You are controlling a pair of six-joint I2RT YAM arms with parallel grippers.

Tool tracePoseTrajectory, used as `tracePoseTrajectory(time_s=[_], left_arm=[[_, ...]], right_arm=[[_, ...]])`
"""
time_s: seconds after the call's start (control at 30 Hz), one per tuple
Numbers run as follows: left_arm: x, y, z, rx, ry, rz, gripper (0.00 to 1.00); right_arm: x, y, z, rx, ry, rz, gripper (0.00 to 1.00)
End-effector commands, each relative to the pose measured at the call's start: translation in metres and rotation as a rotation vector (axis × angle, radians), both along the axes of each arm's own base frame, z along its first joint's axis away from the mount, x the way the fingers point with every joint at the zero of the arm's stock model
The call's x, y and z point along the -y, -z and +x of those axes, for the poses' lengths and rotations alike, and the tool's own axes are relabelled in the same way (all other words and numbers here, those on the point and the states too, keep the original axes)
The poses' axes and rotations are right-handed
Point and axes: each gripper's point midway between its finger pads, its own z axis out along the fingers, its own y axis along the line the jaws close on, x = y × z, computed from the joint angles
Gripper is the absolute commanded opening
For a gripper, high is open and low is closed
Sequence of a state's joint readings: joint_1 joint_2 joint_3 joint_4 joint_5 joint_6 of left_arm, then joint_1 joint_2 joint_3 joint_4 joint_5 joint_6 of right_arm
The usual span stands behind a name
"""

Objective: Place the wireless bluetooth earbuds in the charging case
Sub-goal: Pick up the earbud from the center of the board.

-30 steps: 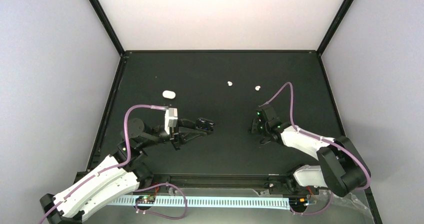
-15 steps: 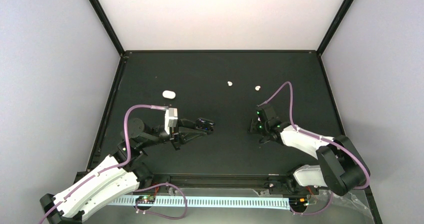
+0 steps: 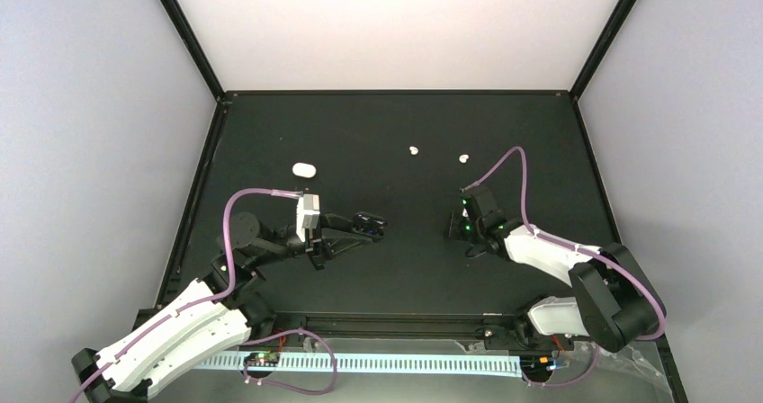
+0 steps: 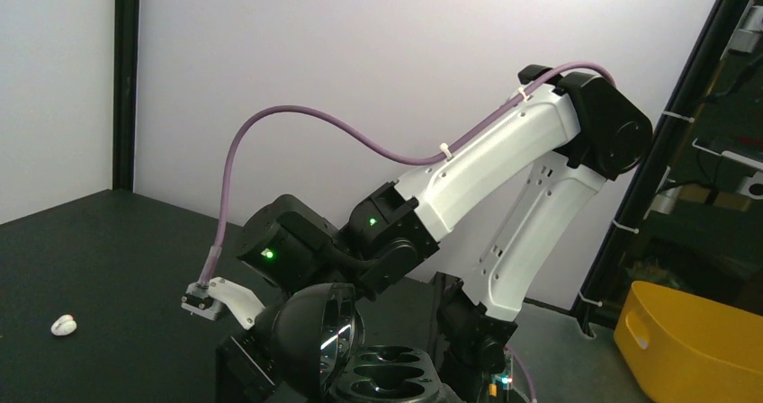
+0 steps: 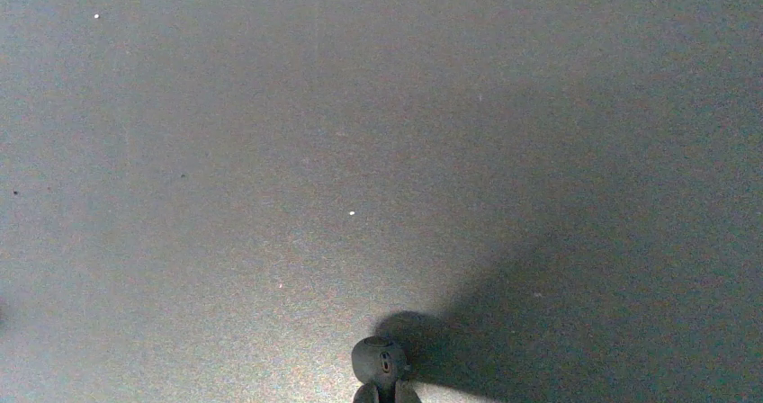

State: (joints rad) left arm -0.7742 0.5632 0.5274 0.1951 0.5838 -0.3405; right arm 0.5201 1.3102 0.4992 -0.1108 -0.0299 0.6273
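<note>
In the top view my left gripper (image 3: 358, 229) is shut on the open black charging case (image 3: 371, 225), held low over the mat. The left wrist view shows its domed lid (image 4: 310, 340) tipped back and its hollow wells (image 4: 396, 380), which look dark and unfilled. My right gripper (image 3: 458, 228) points down at the mat right of the case. In the right wrist view its fingertips (image 5: 366, 394) are pinched shut on a small black earbud (image 5: 379, 358) just above the mat. Two white earbuds (image 3: 414, 150) (image 3: 463, 158) lie farther back; one white earbud (image 4: 63, 326) shows in the left wrist view.
A white oval object (image 3: 303, 169) lies at the back left of the black mat (image 3: 387, 124). The right arm's purple cable (image 3: 513, 165) loops above the mat. A yellow bin (image 4: 693, 349) stands off the table. Black frame posts edge the enclosure.
My right gripper's jaws have closed onto the black earbud, and it has shifted slightly back and left. The left arm and the case have stayed still.
</note>
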Motion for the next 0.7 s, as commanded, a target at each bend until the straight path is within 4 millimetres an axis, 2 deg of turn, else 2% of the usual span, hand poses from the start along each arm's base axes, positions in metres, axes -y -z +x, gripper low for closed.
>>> tracePoseTrajectory(time_s=[0.0,0.17,0.23,0.3,0.4,0.47,0.53,0.6,0.67], left_arm=[[0.001,-0.002,-0.003,0.011,0.018,-0.004,0.02],[0.001,-0.003,-0.004,0.014,0.018,-0.006,0.02],[0.001,-0.004,-0.004,0.017,0.018,-0.006,0.01],[0.000,-0.005,-0.004,0.021,0.018,-0.008,0.02],[0.000,-0.006,-0.005,0.019,0.020,-0.015,0.02],[0.001,-0.008,-0.008,0.024,0.039,-0.025,0.02],[0.002,-0.010,-0.012,0.034,0.062,-0.029,0.02],[0.002,-0.011,-0.015,0.043,0.081,-0.032,0.01],[0.002,-0.013,-0.020,0.053,0.105,-0.038,0.02]], right_arm=[[-0.005,-0.006,0.004,0.011,-0.007,0.023,0.01],[-0.002,-0.019,0.005,0.040,0.008,0.028,0.01],[-0.001,-0.032,0.005,0.070,0.009,0.037,0.01],[-0.001,-0.054,0.005,0.125,-0.011,0.051,0.01],[-0.007,-0.103,0.002,0.278,-0.080,0.117,0.01],[-0.016,-0.142,-0.007,0.411,-0.164,0.196,0.01],[-0.035,-0.182,-0.028,0.542,-0.330,0.304,0.01],[-0.053,-0.220,-0.058,0.640,-0.520,0.417,0.01],[-0.062,-0.251,-0.085,0.703,-0.647,0.521,0.01]])
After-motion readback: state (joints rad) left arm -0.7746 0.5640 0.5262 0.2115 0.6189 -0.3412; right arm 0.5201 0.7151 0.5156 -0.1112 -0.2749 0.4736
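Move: In the left hand's fingers is the open black charging case; from the right hand, which already pinches the black earbud at board level, this case lies about 18 cm to the left, 14 cm back and some 30 cm higher. Of the two white earbuds on the board, the nearer stands about 22 cm ahead of the right hand and 3 cm to its right, the other about 25 cm ahead and 8 cm to the left. Lifting the black earbud in its shut fingers, the right hand goes up about 19 cm, slowly at first and then fast, bending back and left by some 3 cm each near the end, towards the case. The wrist swings the fingers up from their steep downward slant by some 30 degrees and turns them further left. The left hand keeps holding the open case nearly still. ##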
